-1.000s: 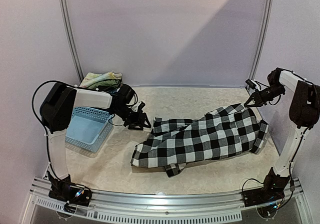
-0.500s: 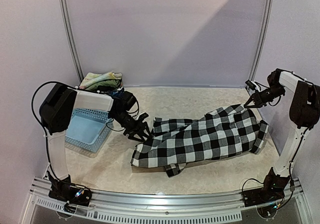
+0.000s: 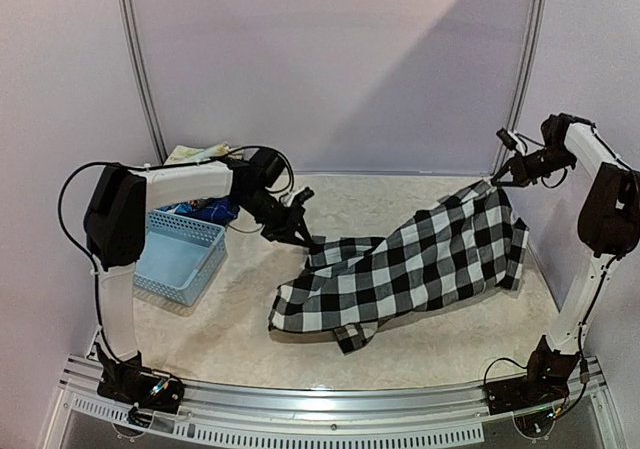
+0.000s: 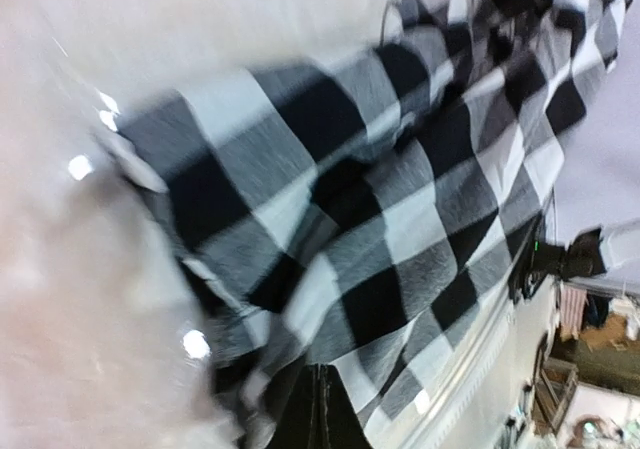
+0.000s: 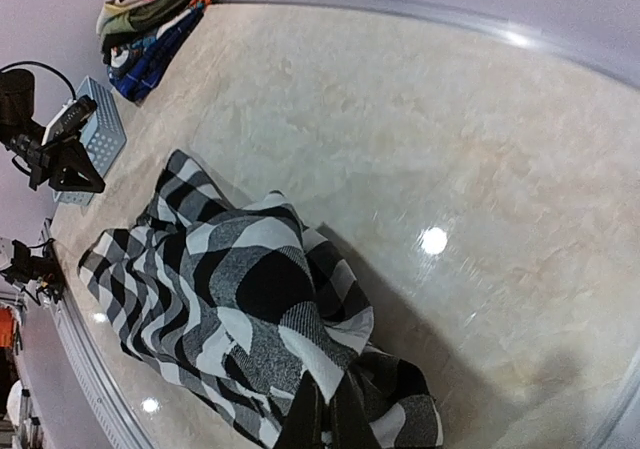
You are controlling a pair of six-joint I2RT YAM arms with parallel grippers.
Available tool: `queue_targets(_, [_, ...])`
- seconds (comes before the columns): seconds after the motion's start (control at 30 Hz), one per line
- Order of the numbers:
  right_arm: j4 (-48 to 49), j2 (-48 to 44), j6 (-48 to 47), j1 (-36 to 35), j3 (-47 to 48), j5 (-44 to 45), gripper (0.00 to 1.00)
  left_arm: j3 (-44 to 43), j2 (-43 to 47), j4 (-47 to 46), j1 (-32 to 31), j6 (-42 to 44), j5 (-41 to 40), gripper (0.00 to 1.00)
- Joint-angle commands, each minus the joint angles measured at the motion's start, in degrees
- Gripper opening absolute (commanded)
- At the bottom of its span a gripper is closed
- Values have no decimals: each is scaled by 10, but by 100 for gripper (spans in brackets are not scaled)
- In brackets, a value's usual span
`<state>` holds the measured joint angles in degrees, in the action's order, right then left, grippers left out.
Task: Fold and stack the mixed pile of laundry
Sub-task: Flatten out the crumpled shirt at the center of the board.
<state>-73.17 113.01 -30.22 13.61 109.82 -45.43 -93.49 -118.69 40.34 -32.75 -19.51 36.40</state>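
The black-and-white checked shirt (image 3: pixel 410 269) lies stretched across the table, with only its right end raised. My left gripper (image 3: pixel 303 234) is shut above the shirt's left edge. In the left wrist view its closed fingers (image 4: pixel 328 409) are above the checked cloth (image 4: pixel 350 189). My right gripper (image 3: pixel 497 180) is shut on the shirt's far right corner and holds it above the table. In the right wrist view the shirt (image 5: pixel 240 289) hangs down from that gripper (image 5: pixel 338 414). The other garments of the laundry pile (image 5: pixel 150 19) sit stacked at the back left corner.
A light blue perforated basket (image 3: pixel 175 259) stands at the left, under my left arm. A pale cloth (image 3: pixel 195 153) and a dark blue piece (image 3: pixel 205 210) lie behind it. The metal frame rail (image 3: pixel 330 409) runs along the near edge.
My left gripper rose from the shirt's left edge and shut. My right gripper rose, lifting the shirt's right corner.
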Motion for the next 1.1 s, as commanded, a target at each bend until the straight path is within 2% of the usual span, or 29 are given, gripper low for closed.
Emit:
queue_targets(0.0, [7,34,59,-1,153,-26,0,-65,73,-32,50,3,-79,0])
queue_targets(0.1, [13,44,90,-1,226,-39,0,-80,124,-42,62,8,-92,0])
queue_targets(0.2, [17,7,86,-1,224,-92,0,-52,159,-51,62,2,-98,0])
queue_targets(0.23, [-1,-7,72,-2,212,-116,0,-34,164,-55,58,-3,-96,7])
queue_targets(0.3, [-60,-44,5,-1,174,-153,0,3,166,-64,47,-12,-103,27])
queue_targets(0.33, [-101,-74,-54,-1,150,-159,0,25,163,-76,39,-19,-107,33])
queue_targets(0.37, [-138,-93,-133,-1,123,-155,0,45,157,-95,29,-29,-108,38])
queue_targets(0.47, [-173,-186,-245,-1,-2,-117,0,77,127,-151,-4,-62,-105,46])
queue_targets(0.57, [-134,-288,-280,-1,-122,-70,0,45,58,-173,-36,-75,-100,50])
queue_targets(0.67, [-103,-348,-269,-1,-184,-28,0,-32,-33,-154,-52,-83,-87,52])
queue_targets(0.8, [-117,-350,-268,-1,-192,-11,0,-129,-129,-105,-63,-91,-75,54])
queue_targets(1.07, [-121,-318,-263,-1,-189,-41,0,-158,-204,-158,-71,-117,-90,60])
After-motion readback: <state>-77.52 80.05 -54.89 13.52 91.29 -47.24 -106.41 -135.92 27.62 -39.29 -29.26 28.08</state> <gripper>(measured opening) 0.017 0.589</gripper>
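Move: The right hand pinches the checked shirt's far right corner; the shirt's middle lies roughly 22 cm to its left, 10 cm back and 19 cm below. From the left hand, shut and seemingly empty, the shirt's left sleeve end is about 8 cm right, 3 cm ahead and 7 cm below, the shirt's middle some 20 cm right and 3 cm back, and the basket about 30 cm left and 2 cm ahead. Still pinching its corner, the right hand lifts, draws back about 13 cm; left hand rises, then sinks rightward, opening. ##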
